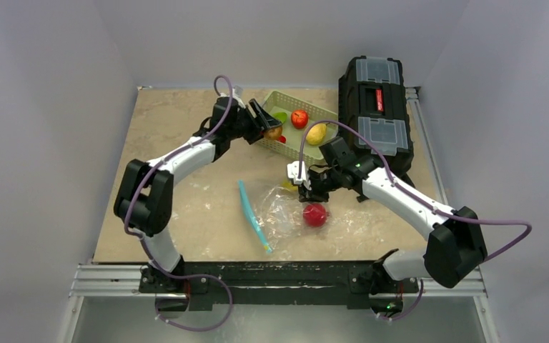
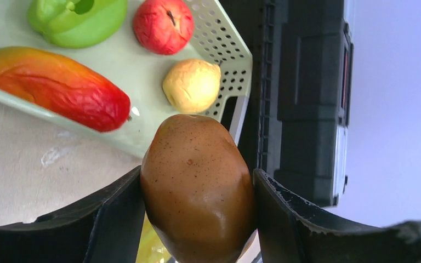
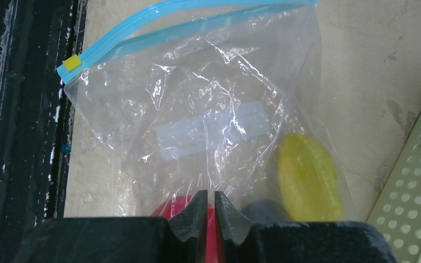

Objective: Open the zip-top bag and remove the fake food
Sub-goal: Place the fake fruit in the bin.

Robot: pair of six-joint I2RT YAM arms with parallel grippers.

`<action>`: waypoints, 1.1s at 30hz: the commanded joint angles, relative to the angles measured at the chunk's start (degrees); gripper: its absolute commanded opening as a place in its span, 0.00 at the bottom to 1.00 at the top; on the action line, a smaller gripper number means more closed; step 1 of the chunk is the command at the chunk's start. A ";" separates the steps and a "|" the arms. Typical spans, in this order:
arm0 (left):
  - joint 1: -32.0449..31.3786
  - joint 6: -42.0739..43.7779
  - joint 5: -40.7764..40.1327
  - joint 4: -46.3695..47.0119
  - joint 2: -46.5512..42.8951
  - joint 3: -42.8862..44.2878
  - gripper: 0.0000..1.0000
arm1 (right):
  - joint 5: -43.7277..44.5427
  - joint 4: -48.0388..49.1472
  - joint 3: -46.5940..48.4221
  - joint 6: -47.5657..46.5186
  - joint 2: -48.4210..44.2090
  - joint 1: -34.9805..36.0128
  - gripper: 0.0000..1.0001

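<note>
The zip-top bag (image 1: 280, 213) lies flat on the table, its teal zip strip (image 1: 253, 216) on the left side. Through the film I see fake food: a red piece (image 1: 315, 214), a yellow piece (image 3: 308, 178) and a dark one (image 3: 263, 211). My right gripper (image 1: 302, 179) is at the bag's far edge. Its jaws (image 3: 209, 204) are shut, and creases in the film (image 3: 197, 120) run up to the tips. My left gripper (image 1: 270, 127) is shut on a brown fruit (image 2: 197, 186) above the near rim of the green basket (image 2: 233, 52).
The basket holds a green pepper (image 2: 77, 19), a red apple (image 2: 163, 24), a pale yellow fruit (image 2: 192, 85) and an orange-red mango (image 2: 55, 87). A black toolbox (image 1: 375, 107) stands just to the right of the basket, close to my right arm. The black rail (image 3: 27, 137) runs along the near edge.
</note>
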 commanded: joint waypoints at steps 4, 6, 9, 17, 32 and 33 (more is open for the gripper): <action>0.98 -5.67 -1.52 0.68 8.75 11.21 0.10 | -1.13 0.05 1.21 -0.80 -2.11 -0.33 0.08; 0.98 -5.77 -1.87 -0.52 10.89 13.51 0.14 | -1.19 0.03 1.19 -0.80 -1.98 -0.32 0.09; 1.07 -5.38 -2.13 -2.48 13.52 16.72 0.25 | -1.15 -0.03 1.19 -0.80 -2.04 -0.32 0.09; 1.07 -2.77 -3.16 -6.19 15.84 20.45 0.76 | -1.14 -0.03 1.19 -0.89 -1.95 -0.36 0.09; 1.05 11.21 -6.26 -7.33 2.98 13.55 1.00 | -1.55 -0.20 1.10 -0.98 -1.78 -0.90 0.12; 1.01 12.62 -6.81 -5.27 0.79 11.71 1.00 | -1.69 -0.28 1.06 -1.17 -1.78 -0.92 0.12</action>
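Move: About 13 cm ahead of the left hand, 7 cm to its right and 15 cm below is the middle of the bin, where the brown fruit already in its fingers is going. At the same depth lie the red-orange mango, 10 cm ahead and 1 cm right; the yellow pear, 11 cm ahead and 14 cm right; and the red apple, 17 cm ahead and 9 cm right. From the idle right hand the bin is some 33 cm ahead, 1 cm left and 9 cm lower. Carrying the brown fruit in over the bin, the left hand goes forward about 7 cm while sinking 2 to 3 cm and drifting slightly right, then comes to a stop above the bin floor. There the fingers open from their grip to fully wide and let go of the fruit, and the empty hand starts to ease up and back by a centimetre or two. ##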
